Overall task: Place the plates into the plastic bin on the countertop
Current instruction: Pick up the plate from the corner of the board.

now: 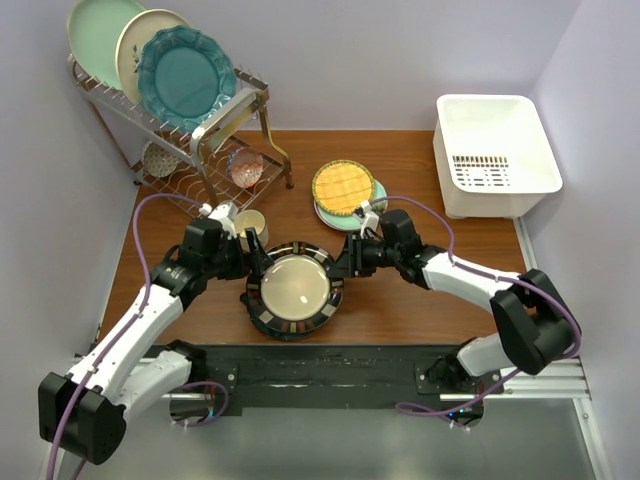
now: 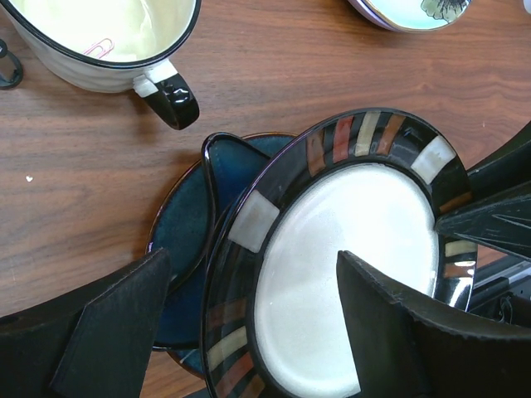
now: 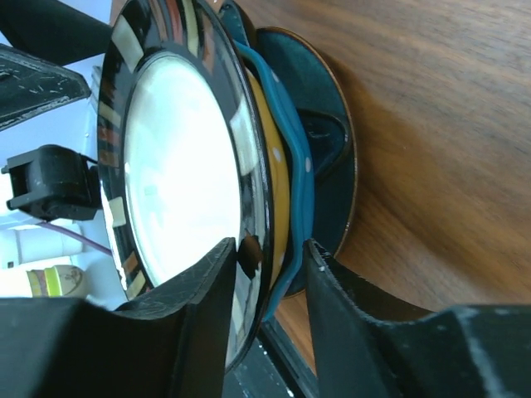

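Note:
A stack of plates (image 1: 293, 290) lies on the countertop (image 1: 420, 290) between my arms. On top is the black-rimmed cream plate (image 2: 348, 249) (image 3: 174, 157). Under it sit an orange plate (image 3: 280, 191), a blue one (image 3: 300, 182) and a dark teal one (image 2: 187, 224) (image 3: 332, 133). My right gripper (image 1: 340, 262) (image 3: 270, 245) pinches the stack's right rim, one finger on the black rim and the other under the blue plate. My left gripper (image 1: 255, 262) (image 2: 253, 261) stands open astride the left rim. The plastic bin (image 1: 495, 150) is at the far right, with no plates in it.
A yellow lattice plate (image 1: 343, 185) rests on a pale green one (image 1: 378, 195) behind the stack. A cream cup (image 1: 250, 225) (image 2: 108, 33) stands close to my left gripper. A wire rack (image 1: 190, 130) with upright plates fills the far left corner.

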{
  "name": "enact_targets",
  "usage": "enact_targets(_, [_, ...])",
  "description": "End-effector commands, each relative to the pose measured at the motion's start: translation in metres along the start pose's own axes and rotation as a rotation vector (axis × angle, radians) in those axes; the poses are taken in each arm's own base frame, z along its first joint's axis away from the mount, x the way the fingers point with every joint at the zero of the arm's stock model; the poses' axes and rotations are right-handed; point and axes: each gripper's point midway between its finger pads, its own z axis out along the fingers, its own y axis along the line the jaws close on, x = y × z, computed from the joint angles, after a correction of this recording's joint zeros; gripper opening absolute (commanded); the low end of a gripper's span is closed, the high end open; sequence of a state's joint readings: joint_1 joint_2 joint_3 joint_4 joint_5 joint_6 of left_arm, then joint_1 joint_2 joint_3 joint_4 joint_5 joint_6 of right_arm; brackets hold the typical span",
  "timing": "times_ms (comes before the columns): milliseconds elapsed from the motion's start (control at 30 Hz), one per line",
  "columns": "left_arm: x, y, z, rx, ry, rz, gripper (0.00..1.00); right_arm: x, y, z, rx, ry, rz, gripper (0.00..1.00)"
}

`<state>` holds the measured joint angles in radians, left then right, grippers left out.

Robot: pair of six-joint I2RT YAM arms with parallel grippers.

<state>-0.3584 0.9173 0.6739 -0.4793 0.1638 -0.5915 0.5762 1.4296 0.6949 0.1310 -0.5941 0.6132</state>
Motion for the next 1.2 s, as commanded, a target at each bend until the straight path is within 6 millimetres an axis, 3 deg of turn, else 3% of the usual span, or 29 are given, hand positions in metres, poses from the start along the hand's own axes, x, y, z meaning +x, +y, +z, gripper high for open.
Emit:
enact_targets(0, [-0.008, -0.002, 0.001, 0.009, -0.03, -0.009, 0.86, -0.013, 0.017, 0.003, -0.055, -0.022, -0.031, 0.4])
enact_targets(167, [-0.009, -0.002, 0.001, 0.009, -0.033, -0.007, 0.86, -0.009, 0.017, 0.006, -0.076, -0.009, -0.023, 0.31])
enact_targets(200, [-0.009, -0.002, 0.001, 0.01, -0.032, -0.006, 0.86, -0.01, 0.017, 0.007, -0.079, -0.012, -0.022, 0.26])
enact_targets(233, [-0.009, -0.002, 0.0, 0.009, -0.033, -0.007, 0.86, -0.009, 0.017, 0.007, -0.079, -0.012, -0.019, 0.15])
enact_targets(333, [-0.01, -0.002, -0.002, 0.004, -0.04, -0.004, 0.86, -0.012, 0.016, 0.005, -0.065, -0.026, -0.023, 0.0])
enact_targets(833, [-0.022, -0.011, -0.014, 0.04, -0.094, 0.027, 0.86, -0.034, 0.032, -0.019, 0.001, -0.082, -0.098, 0.0])
enact_targets(1167, [-0.02, -0.009, -0.02, 0.036, -0.107, 0.033, 0.86, -0.055, 0.063, -0.028, -0.072, -0.109, -0.148, 0.0])
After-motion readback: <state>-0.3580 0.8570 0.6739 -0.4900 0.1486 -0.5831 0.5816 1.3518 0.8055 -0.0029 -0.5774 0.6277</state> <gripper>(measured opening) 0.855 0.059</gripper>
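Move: The white plate with the dark patterned rim tops the stack, its middle about 10 cm left of the right hand and 5 cm back, roughly 1 cm lower; the rim lies between its half-open fingers. The blue plates underneath are centred some 12 cm left, 6 cm back and 5 cm below. The pie sits some 17 cm ahead and 2 cm to the right, 6 cm lower. From the left hand, the white plate's middle is about 9 cm right, 6 cm back and 4 cm below. The right fingers shut on the white plate's near-side rim and pinch it, one pad over and one under, easing about 1 cm left as they close. Keeping that pinch, the hand then lifts steadily, roughly 5 cm up away from the plates beneath, with the wrist barely turning. ##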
